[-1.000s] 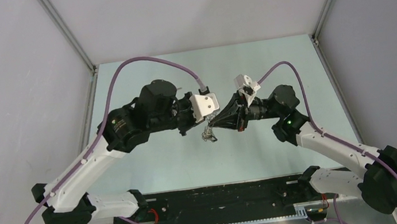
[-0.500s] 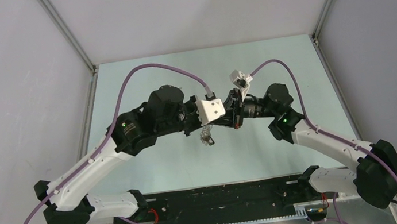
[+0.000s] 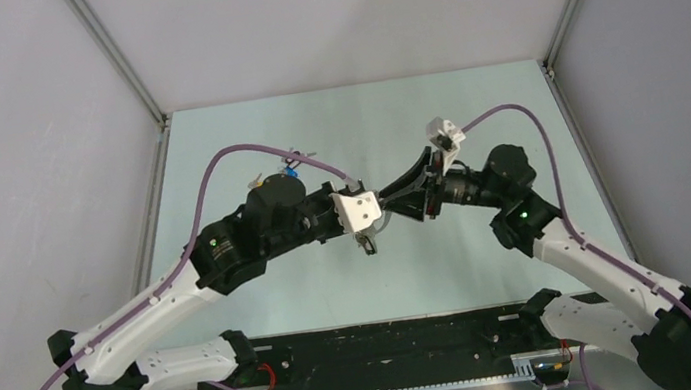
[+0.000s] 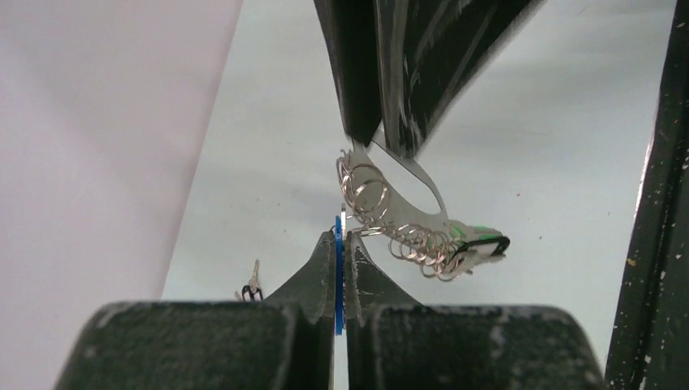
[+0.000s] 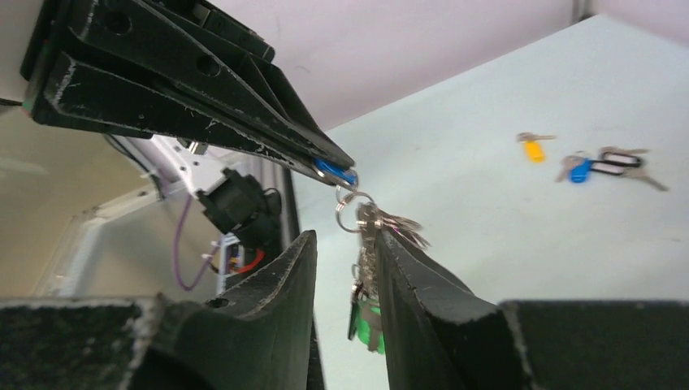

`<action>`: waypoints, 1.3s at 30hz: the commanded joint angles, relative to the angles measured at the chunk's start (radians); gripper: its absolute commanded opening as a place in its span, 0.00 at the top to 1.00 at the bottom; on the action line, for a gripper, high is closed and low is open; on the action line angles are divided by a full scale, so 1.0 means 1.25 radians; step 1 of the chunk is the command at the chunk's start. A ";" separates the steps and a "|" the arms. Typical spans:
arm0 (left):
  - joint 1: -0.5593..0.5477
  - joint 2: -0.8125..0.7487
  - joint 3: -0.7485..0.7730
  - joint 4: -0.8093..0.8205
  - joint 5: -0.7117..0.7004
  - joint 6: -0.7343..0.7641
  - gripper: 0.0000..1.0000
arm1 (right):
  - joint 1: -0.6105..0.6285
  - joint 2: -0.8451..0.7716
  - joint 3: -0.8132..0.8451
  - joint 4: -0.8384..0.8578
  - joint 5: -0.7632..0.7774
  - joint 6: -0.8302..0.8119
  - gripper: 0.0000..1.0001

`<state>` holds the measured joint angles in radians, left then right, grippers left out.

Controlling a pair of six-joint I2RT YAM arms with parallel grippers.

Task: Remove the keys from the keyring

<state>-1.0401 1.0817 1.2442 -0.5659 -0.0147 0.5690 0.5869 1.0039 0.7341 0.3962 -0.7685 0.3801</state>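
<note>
My left gripper [image 4: 340, 237] is shut on a blue-headed key [image 4: 338, 276], seen edge-on between its pads. From that key hangs the keyring [image 4: 392, 205], a flat silver loop strung with several small wire rings and a green-headed key [image 4: 478, 236]. In the right wrist view the bunch [image 5: 364, 244] dangles between the fingers of my right gripper [image 5: 345, 248], which stands open, the bunch lying against the right finger [image 5: 414, 280]. From above, both grippers meet over mid-table, the left gripper [image 3: 369, 224] beside the right gripper [image 3: 393, 201], the keys [image 3: 365, 243] below them.
Loose keys lie on the pale green table [image 3: 433, 123]: a yellow-headed key [image 5: 532, 149], a blue-headed key [image 5: 578, 170] beside a dark ring [image 5: 617, 162], and from above a small cluster [image 3: 288, 171] behind the left arm. A black rail [image 3: 391, 340] runs along the near edge.
My right gripper was shut at the bunch and has now opened around it. Both arms shifted; the left wrist dropped lower and nearer, still holding the blue key.
</note>
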 commanded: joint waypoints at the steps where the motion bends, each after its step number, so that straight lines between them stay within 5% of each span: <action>1: 0.006 -0.046 -0.044 0.113 -0.020 0.049 1.00 | -0.052 -0.049 0.009 -0.097 -0.029 -0.102 0.63; 18: 0.006 -0.122 -0.159 0.142 0.151 0.186 1.00 | -0.065 0.062 0.022 0.086 0.002 -0.195 0.62; 31: 0.007 -0.126 -0.171 0.141 0.113 0.265 1.00 | 0.034 0.112 0.048 -0.074 -0.053 -0.324 0.68; 39: 0.009 -0.132 -0.167 0.141 0.120 0.277 1.00 | 0.049 0.082 0.027 -0.043 -0.094 -0.325 0.65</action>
<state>-1.0328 0.9401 1.0264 -0.4496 0.1337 0.8822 0.6395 1.1465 0.7616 0.3084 -0.8448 -0.0021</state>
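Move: The rings at the blue tag, pinched in the left fingers, sit about 1 cm ahead, 2 cm left and 2 cm below the open right hand; from the left hand they are some 1 cm ahead, 2 cm right and 1 cm below. The grey band hangs roughly 2 cm back, 1 cm left and 5 cm below the right hand. The green tag is about 3 cm back, 2 cm left and 9 cm under it. Keeping its pinch on the blue tag and key, the left hand sinks and draws back about 2 cm each while swivelling some 15 degrees clockwise. The right hand, fingers staying about a third open, swings forward and a little right, then sweeps back, left and down, ending roughly 5 cm lower with its tips right beside the rings; one tip seems to touch them. ##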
